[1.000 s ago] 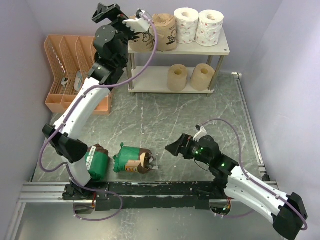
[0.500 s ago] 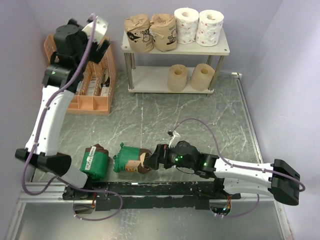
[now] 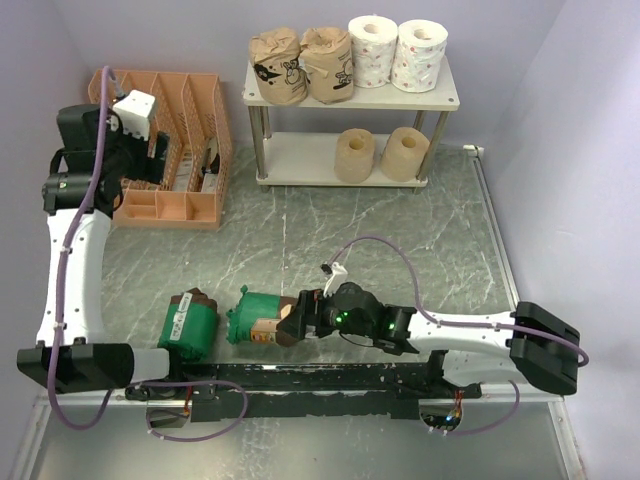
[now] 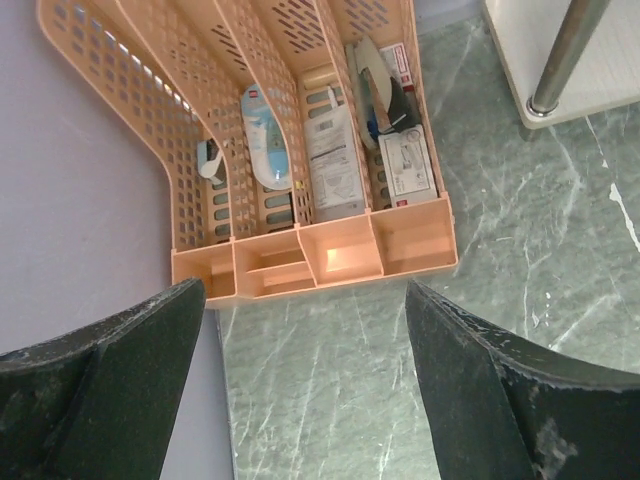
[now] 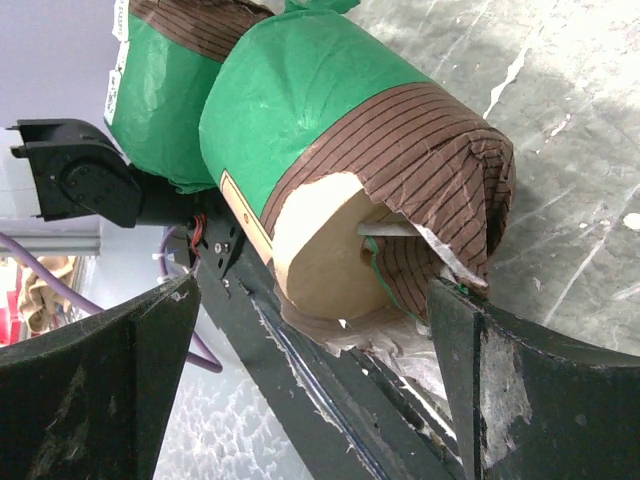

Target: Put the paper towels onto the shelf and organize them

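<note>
Two green-wrapped paper towels lie on the table near the front rail, one at the left (image 3: 190,325) and one beside it (image 3: 258,318). My right gripper (image 3: 300,318) is open at the brown striped end of the nearer roll (image 5: 340,130), a finger on each side of that end; the other green roll (image 5: 160,70) lies behind it. The shelf (image 3: 450,100) carries two brown printed rolls (image 3: 300,65) and two white rolls (image 3: 395,50) on top, and two tan rolls (image 3: 378,152) on the lower board. My left gripper (image 3: 150,160) hangs open over the orange organizer, holding nothing.
The orange perforated organizer (image 4: 300,150) stands at the back left against the wall, with small items in its slots. A shelf leg (image 4: 560,60) shows at the left wrist view's top right. The black front rail (image 5: 300,380) runs just under the nearer green roll.
The left arm has swung away from the shelf's top to the left, over the orange organizer. The right arm has reached left until its open jaws flank the green roll's end.
</note>
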Available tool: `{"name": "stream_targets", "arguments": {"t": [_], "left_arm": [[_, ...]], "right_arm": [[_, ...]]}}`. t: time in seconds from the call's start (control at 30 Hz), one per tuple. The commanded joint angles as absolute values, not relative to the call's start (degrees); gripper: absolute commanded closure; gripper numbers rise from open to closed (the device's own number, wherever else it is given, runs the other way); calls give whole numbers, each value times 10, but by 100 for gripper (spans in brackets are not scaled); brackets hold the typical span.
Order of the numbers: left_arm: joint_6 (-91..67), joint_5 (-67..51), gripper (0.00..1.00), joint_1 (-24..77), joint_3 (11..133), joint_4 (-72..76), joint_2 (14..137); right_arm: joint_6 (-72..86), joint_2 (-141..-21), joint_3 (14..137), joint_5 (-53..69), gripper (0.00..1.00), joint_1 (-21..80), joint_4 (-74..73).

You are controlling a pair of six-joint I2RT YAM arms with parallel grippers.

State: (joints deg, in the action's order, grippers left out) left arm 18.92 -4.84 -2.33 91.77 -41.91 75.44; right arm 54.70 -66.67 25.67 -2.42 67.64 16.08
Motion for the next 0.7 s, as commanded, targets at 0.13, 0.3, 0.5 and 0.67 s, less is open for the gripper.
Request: {"name": "stream_targets", "arguments": {"t": [0.13, 0.3, 0.5, 0.67], "left_arm": [[185, -162, 10, -66, 901, -446, 723], [193, -160, 10, -74, 876, -444, 715], [204, -134, 10, -75, 869, -454, 719], [209, -122, 12, -81, 864, -459, 730]], "right_arm": [[546, -714, 278, -23, 5, 683, 230], [539, -763, 303, -22, 15, 687, 250], [525, -793, 313, -18, 37, 687, 261], [467, -760, 347, -44, 74, 689, 175]]}}
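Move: The open end of the green-and-brown paper towel pack faces my right hand. The middle of the pack is about 9 cm to the left, level with the hand fore and aft, and some 5 cm below it. The second green pack lies beyond it, about 27 cm to this hand's left and 1 cm back. From my left hand, the nearer pack is roughly 27 cm back, 25 cm right and 29 cm below. I slide my right hand left some 3 cm, sinking slightly, into the open end of the nearer pack. As I arrive I close the fingers from wide open to less than half, pinching the wall of its brown-striped end, one finger inside the opening. My empty left hand eases back and down about 3.5 cm, open, near the orange rack. ##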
